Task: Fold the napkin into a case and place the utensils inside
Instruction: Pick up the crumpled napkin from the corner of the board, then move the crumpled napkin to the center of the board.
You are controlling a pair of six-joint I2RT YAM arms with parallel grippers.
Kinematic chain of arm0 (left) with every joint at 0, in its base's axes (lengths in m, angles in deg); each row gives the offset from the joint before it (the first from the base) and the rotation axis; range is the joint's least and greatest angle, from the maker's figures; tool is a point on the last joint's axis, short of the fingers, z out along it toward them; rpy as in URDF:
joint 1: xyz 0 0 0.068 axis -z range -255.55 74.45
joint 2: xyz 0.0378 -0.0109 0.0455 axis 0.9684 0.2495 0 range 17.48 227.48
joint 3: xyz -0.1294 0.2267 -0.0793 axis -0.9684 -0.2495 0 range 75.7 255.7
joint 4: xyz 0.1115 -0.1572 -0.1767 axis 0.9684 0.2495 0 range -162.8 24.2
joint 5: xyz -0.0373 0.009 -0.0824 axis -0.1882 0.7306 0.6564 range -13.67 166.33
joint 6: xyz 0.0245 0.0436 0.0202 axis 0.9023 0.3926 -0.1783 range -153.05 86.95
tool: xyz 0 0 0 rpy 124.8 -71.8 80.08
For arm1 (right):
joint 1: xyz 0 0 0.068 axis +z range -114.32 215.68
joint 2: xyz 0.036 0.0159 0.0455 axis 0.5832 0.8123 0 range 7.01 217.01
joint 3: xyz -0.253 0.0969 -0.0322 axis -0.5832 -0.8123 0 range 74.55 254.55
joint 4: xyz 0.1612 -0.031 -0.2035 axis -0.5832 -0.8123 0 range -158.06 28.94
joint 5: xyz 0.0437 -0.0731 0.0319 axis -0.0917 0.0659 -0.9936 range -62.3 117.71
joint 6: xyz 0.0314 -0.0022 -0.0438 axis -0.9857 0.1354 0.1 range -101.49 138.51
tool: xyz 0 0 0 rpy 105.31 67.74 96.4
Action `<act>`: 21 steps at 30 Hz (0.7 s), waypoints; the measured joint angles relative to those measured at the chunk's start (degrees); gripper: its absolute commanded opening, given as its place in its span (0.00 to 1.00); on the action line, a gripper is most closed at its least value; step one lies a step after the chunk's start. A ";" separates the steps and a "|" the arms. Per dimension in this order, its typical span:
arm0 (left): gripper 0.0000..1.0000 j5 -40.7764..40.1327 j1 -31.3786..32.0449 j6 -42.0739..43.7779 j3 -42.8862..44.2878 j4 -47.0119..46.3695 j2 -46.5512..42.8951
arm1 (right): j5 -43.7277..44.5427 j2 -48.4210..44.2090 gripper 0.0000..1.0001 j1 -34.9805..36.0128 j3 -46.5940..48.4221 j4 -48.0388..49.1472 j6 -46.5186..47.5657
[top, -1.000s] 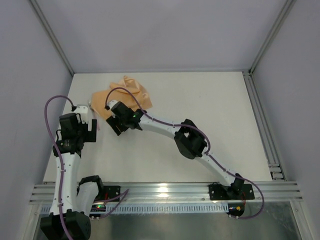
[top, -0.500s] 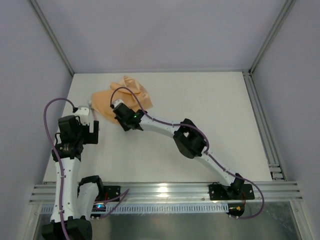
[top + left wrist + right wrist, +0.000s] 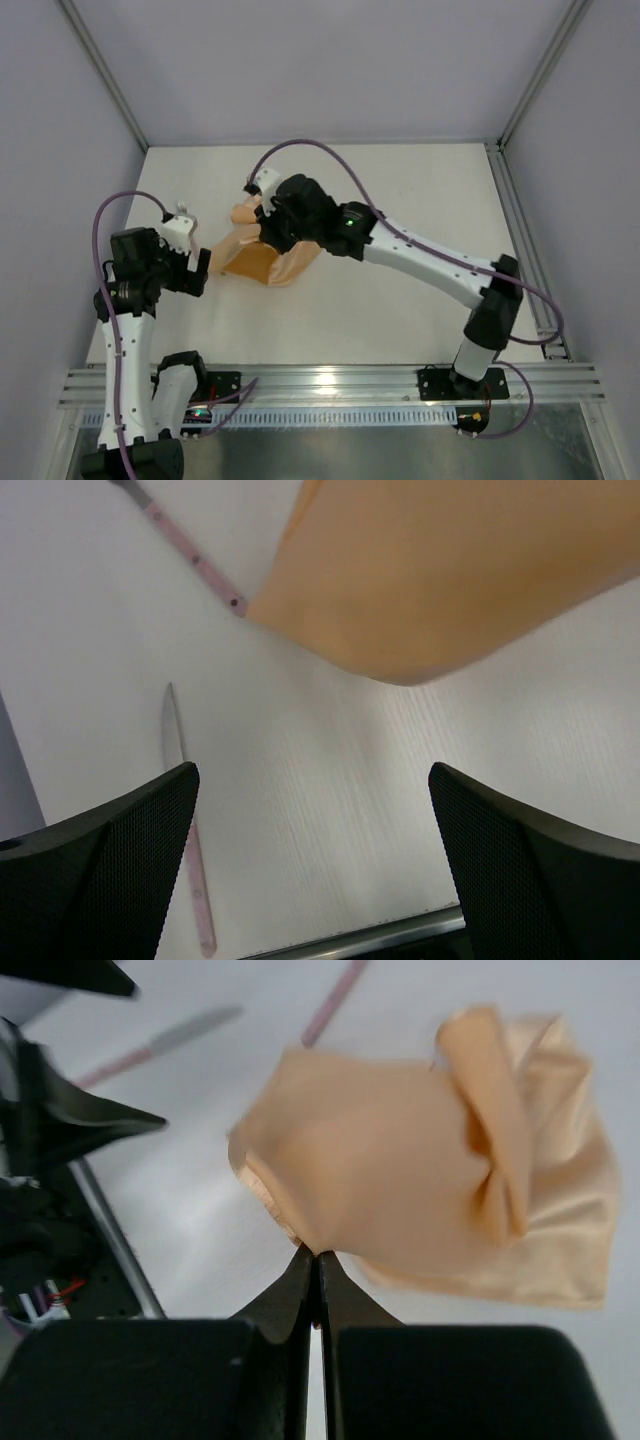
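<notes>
The peach-orange napkin (image 3: 262,260) hangs crumpled above the table's left part, and my right gripper (image 3: 318,1253) is shut on its edge. The cloth (image 3: 400,1160) droops away from the pinched point in loose folds. In the top view the right wrist (image 3: 300,212) covers the grip. My left gripper (image 3: 312,780) stands open just left of the cloth (image 3: 450,570), nothing between its fingers (image 3: 197,266). Two utensils lie on the table: a knife (image 3: 183,800) with a pink handle beside the left finger, and another pink handle (image 3: 195,560) reaching under the napkin. Both utensils (image 3: 165,1042) also show in the right wrist view.
A metal rail (image 3: 330,380) runs along the table's near edge, and its lip (image 3: 400,932) shows at the bottom of the left wrist view. Frame posts (image 3: 105,80) and grey walls close the left, back and right sides. A rail (image 3: 525,250) lines the right edge.
My right gripper has shut on the napkin and raised it, drawing it nearer and to the right. The right arm has swung up over the cloth. The left arm has shifted slightly to the right.
</notes>
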 measured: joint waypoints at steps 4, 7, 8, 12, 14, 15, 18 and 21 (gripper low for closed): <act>0.99 6.69 0.00 4.04 3.30 4.09 1.62 | -2.32 -14.91 0.03 -0.74 -0.11 0.81 0.96; 0.99 11.65 0.00 6.73 4.15 5.88 2.84 | -4.66 -20.31 0.03 -2.91 -0.48 1.27 0.74; 0.99 13.05 0.00 7.43 4.15 6.40 3.21 | -5.53 -21.16 0.03 -4.26 -1.01 1.51 0.37; 0.99 17.27 0.52 9.90 4.15 7.45 5.05 | -9.29 -20.81 0.03 -11.89 -5.49 2.14 -2.38; 0.99 18.62 1.84 10.78 4.15 7.50 6.64 | -11.43 -19.45 0.03 -15.89 -8.50 2.32 -4.28; 0.99 19.04 2.56 11.15 4.15 7.45 7.56 | -12.22 -18.27 0.03 -17.68 -8.94 2.12 -5.18; 0.99 19.89 4.70 11.37 4.87 7.34 10.82 | -12.85 -14.32 0.03 -20.90 -6.97 1.64 -6.69; 0.99 20.87 5.95 10.91 7.50 6.82 14.53 | -12.46 -9.29 0.03 -21.90 0.79 0.72 -6.93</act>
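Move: The right gripper already pinches the napkin's near corner in mid-air. The open middle of the board, where the napkin goes, lies about 11 cm to its right, 6 cm ahead and 19 cm down; the napkin's crumpled bulk hangs some 7 cm ahead, 4 cm left and 12 cm below. The fork lies roughly 21 cm ahead, 27 cm left, 19 cm down. From the empty left gripper the board's middle is some 10 cm ahead, 27 cm right and 16 cm down. Keep the right gripper shut on the napkin corner and whip it up about 17 cm while going right and slightly back, then swing it forward some 13 cm and down about 9 cm, still going right, over the board's middle, turning clockwise some 15 degrees. Bring the open, empty left gripper about 8 cm right, turning it clockwise too. ##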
